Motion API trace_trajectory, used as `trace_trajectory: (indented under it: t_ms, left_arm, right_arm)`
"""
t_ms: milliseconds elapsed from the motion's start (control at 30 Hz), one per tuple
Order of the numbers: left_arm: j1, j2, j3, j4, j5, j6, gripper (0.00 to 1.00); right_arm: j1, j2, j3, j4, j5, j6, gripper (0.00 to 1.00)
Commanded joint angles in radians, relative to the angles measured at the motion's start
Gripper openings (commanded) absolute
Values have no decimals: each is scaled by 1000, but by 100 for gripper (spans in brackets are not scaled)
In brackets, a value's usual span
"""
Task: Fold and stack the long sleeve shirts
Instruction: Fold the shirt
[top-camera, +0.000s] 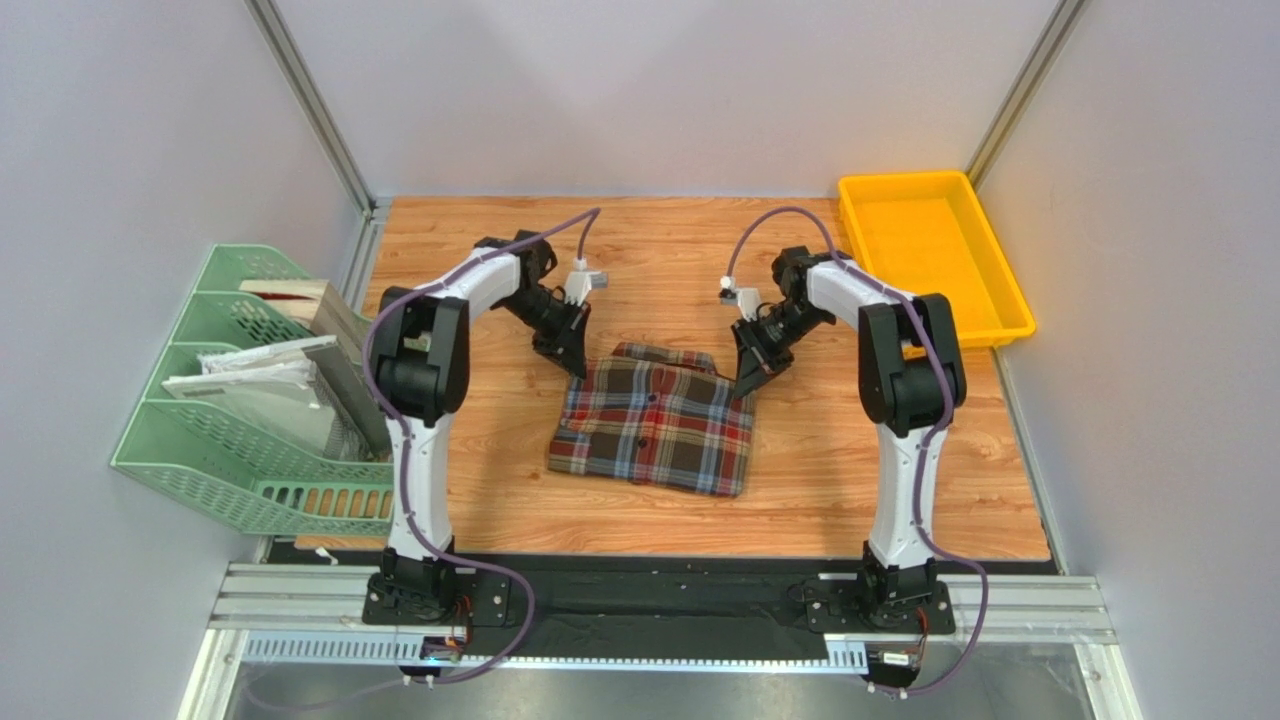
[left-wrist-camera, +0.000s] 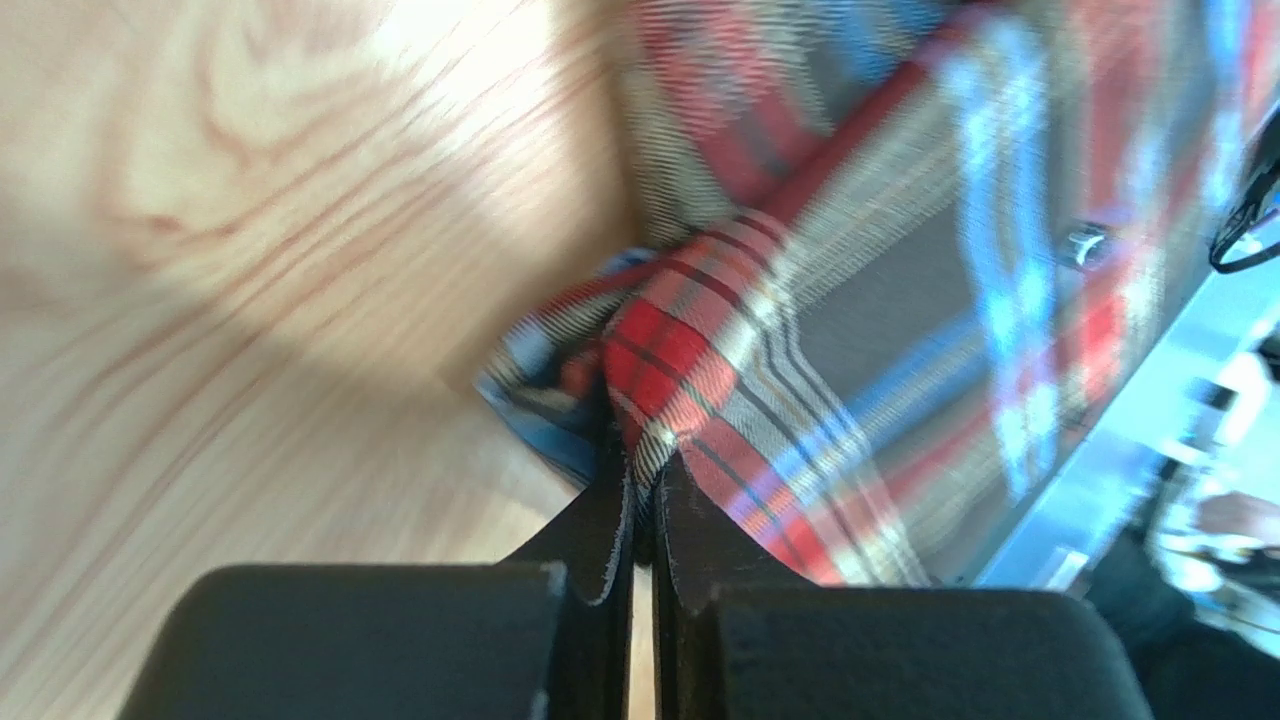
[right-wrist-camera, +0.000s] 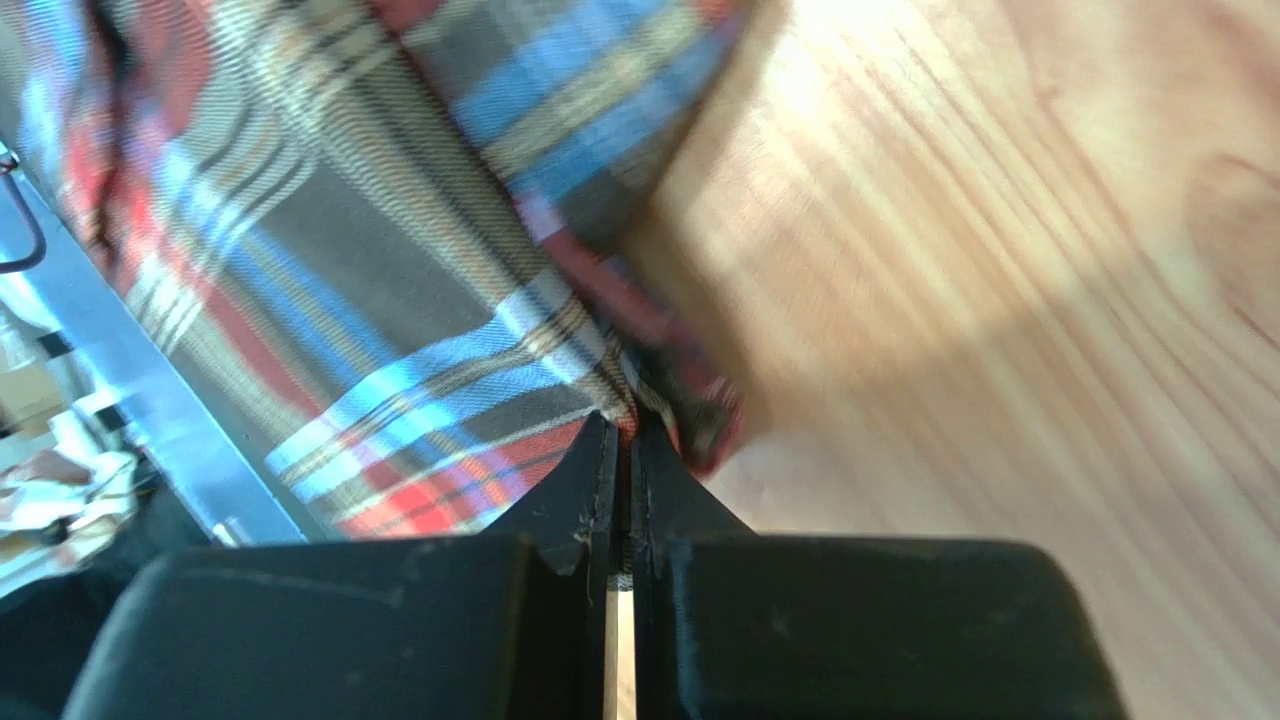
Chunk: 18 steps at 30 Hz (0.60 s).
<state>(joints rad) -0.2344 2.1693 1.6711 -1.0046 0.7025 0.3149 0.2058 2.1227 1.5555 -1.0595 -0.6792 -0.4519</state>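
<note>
A folded plaid long sleeve shirt (top-camera: 657, 423) in brown, red, blue and cream lies mid-table. My left gripper (top-camera: 573, 360) is shut on its far left corner; in the left wrist view the cloth (left-wrist-camera: 842, 315) is pinched at the fingertips of that gripper (left-wrist-camera: 637, 443). My right gripper (top-camera: 747, 375) is shut on the far right corner, and the right wrist view shows the plaid fabric (right-wrist-camera: 376, 285) caught between the tips of this gripper (right-wrist-camera: 624, 428). Both pinched corners sit slightly raised off the wood.
A yellow tray (top-camera: 935, 255) stands at the back right. A green file rack (top-camera: 241, 398) with papers stands at the left edge. Bare wooden tabletop (top-camera: 902, 495) surrounds the shirt.
</note>
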Motion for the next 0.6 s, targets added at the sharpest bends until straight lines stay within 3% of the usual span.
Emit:
trace_trajectory:
  t_ms: [0, 300, 333, 367, 400, 433, 500, 567]
  left_arm:
    - [4, 23, -11, -22, -37, -53, 0]
    - [-8, -181, -298, -42, -5, -16, 0]
    - [-8, -210, -330, -37, 15, -11, 0]
    - [-8, -268, -387, -32, 28, 2, 3]
    - [-8, -299, -411, -31, 50, 19, 18]
    - [-8, -331, -434, -32, 66, 36, 26]
    - [-8, -408, -424, -46, 57, 120, 39]
    - [-6, -463, -368, -80, 41, 233, 45]
  right_arm:
    - [15, 34, 11, 24, 29, 1, 0]
    - [67, -202, -382, 64, 6, -2, 0]
    - [67, -261, -424, 56, -8, -4, 8]
    - [67, -292, -434, 29, -14, -7, 19]
    - [69, -318, -431, 0, -41, -16, 29]
    - [67, -364, -407, -34, -57, -27, 44]
    - [66, -400, -361, -137, -106, -53, 47]
    - [63, -438, -298, -158, -128, -35, 47]
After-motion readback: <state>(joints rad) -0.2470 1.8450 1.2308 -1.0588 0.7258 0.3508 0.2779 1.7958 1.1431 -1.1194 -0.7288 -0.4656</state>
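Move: Between the two closed grippers, 3 cm or so lower, lies the folded shirt, held by its far corners: its middle is some 8 cm back and 9 cm right of the left hand, about 6 cm back and 12 cm left of the right. The near table edge, which it is drawn towards, is roughly 30 cm straight back from the left hand and 27 cm from the right. The collar strip sits 3 cm ahead and 11 cm right of the left hand, 6 cm ahead and 10 cm left of the right. Sinking a couple of centimetres first, both hands keep their pinch on the shirt's far corners and drag it back low over the table towards the near edge, about 12 cm, slow at first and then faster. The fingertips tip back by some 10 degrees; near the end both grippers open, letting go of the cloth, and begin to rise about 4 cm. ##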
